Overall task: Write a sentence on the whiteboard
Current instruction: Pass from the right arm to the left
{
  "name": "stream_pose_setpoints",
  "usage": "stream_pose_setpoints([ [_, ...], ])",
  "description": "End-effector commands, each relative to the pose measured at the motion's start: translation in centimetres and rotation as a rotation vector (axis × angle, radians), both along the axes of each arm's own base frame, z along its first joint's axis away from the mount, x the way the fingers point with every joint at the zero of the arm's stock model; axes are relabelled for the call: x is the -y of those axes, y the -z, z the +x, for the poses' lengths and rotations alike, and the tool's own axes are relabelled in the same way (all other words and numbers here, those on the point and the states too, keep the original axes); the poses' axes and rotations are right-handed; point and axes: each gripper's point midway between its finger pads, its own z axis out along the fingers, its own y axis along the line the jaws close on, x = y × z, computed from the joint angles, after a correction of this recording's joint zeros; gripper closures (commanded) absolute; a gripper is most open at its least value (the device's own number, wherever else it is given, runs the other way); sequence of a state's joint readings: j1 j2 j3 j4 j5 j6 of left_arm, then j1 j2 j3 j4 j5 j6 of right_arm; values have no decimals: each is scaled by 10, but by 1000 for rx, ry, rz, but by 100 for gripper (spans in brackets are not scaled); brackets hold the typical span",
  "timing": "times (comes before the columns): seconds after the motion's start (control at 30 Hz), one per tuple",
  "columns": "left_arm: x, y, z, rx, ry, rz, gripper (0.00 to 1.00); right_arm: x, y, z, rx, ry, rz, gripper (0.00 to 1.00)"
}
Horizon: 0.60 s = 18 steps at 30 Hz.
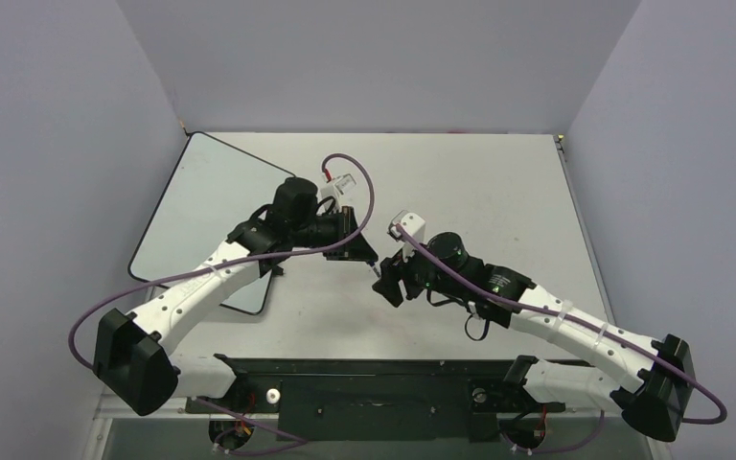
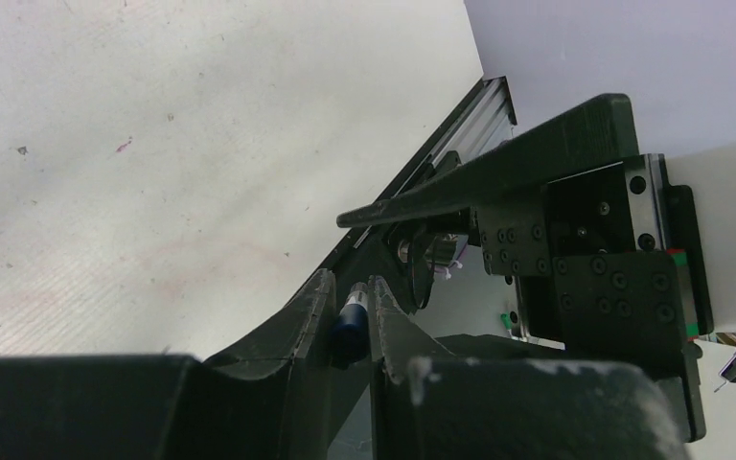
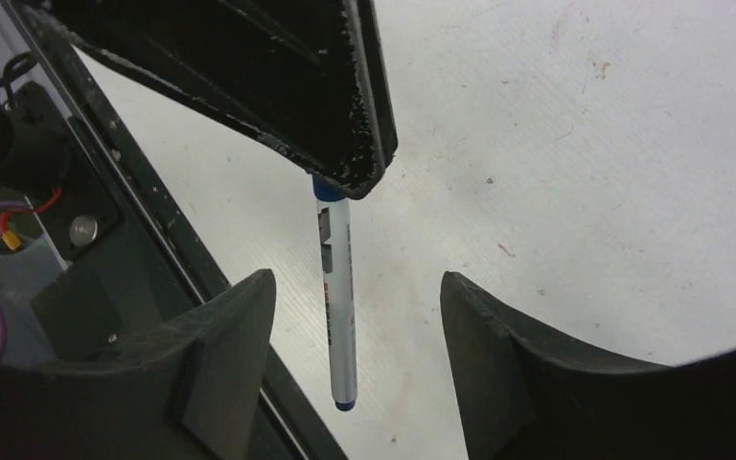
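The whiteboard [image 1: 192, 206] lies flat at the table's far left, partly under the left arm; its visible surface is blank and no sentence shows. My left gripper [image 1: 364, 254] is shut on the blue cap end [image 2: 350, 321] of a white marker [image 3: 337, 307], held in the air above the table's middle. In the right wrist view the left gripper's fingers [image 3: 345, 115] pinch the marker's top and its body hangs down. My right gripper [image 1: 388, 278] is open, its jaws wide on either side of the marker body without touching it [image 3: 356, 280].
The matte white table [image 1: 498, 192] has faint red and pink stains [image 3: 503, 249]. The black mounting rail [image 1: 374, 383] runs along the near edge. Grey walls close in the left, back and right sides. Purple cables loop off both arms.
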<state>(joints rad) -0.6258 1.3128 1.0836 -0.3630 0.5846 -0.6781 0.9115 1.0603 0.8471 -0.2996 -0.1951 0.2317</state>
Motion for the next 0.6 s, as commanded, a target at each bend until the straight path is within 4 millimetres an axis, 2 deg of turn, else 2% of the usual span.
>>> stream_pose_setpoints([
  [0.0,0,-31,6,103,-29,-63,100,-7,-39,15,70,68,120,34],
  [0.03,-1,-34,8,114,-36,-65,100,-8,-43,15,73,68,148,29],
  [0.17,-2,-55,17,155,-70,-98,100,-14,-67,14,29,61,333,24],
  [0.2,-3,-62,19,169,-81,-110,100,-12,-67,15,-17,67,384,24],
  [0.23,-4,-67,22,171,-98,-122,100,-14,-88,15,-12,64,483,23],
  [0.3,-7,-84,26,190,-125,-160,100,-9,-104,20,-16,64,585,24],
  [0.53,-18,-147,28,262,-144,-372,100,-10,-147,16,31,10,707,28],
  [0.57,-18,-151,25,240,-134,-394,100,-11,-150,13,17,-5,725,28],
])
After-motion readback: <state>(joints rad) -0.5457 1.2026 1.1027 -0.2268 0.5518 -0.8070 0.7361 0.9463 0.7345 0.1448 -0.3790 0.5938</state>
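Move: The marker is already in the left fingers by its blue cap, its middle about 4 cm back, 3 cm to the right and 3 cm below that hand. The whiteboard lies some 40 cm to the left hand's left, 18 cm ahead and 21 cm lower. From the right hand, the marker's middle is between its parted fingers, about 1 cm left and level fore-and-aft; the left fingertips are roughly 4 cm ahead, 4 cm left and 3 cm above. Keep the left gripper shut on the marker's cap and lift it about 7 cm, drifting forward and slightly left, its fingers tipping up a little. Spread the already loosened right fingers wider around the marker, raising that hand some 9 cm and a little forward while its fingers tip up about 30 degrees. ##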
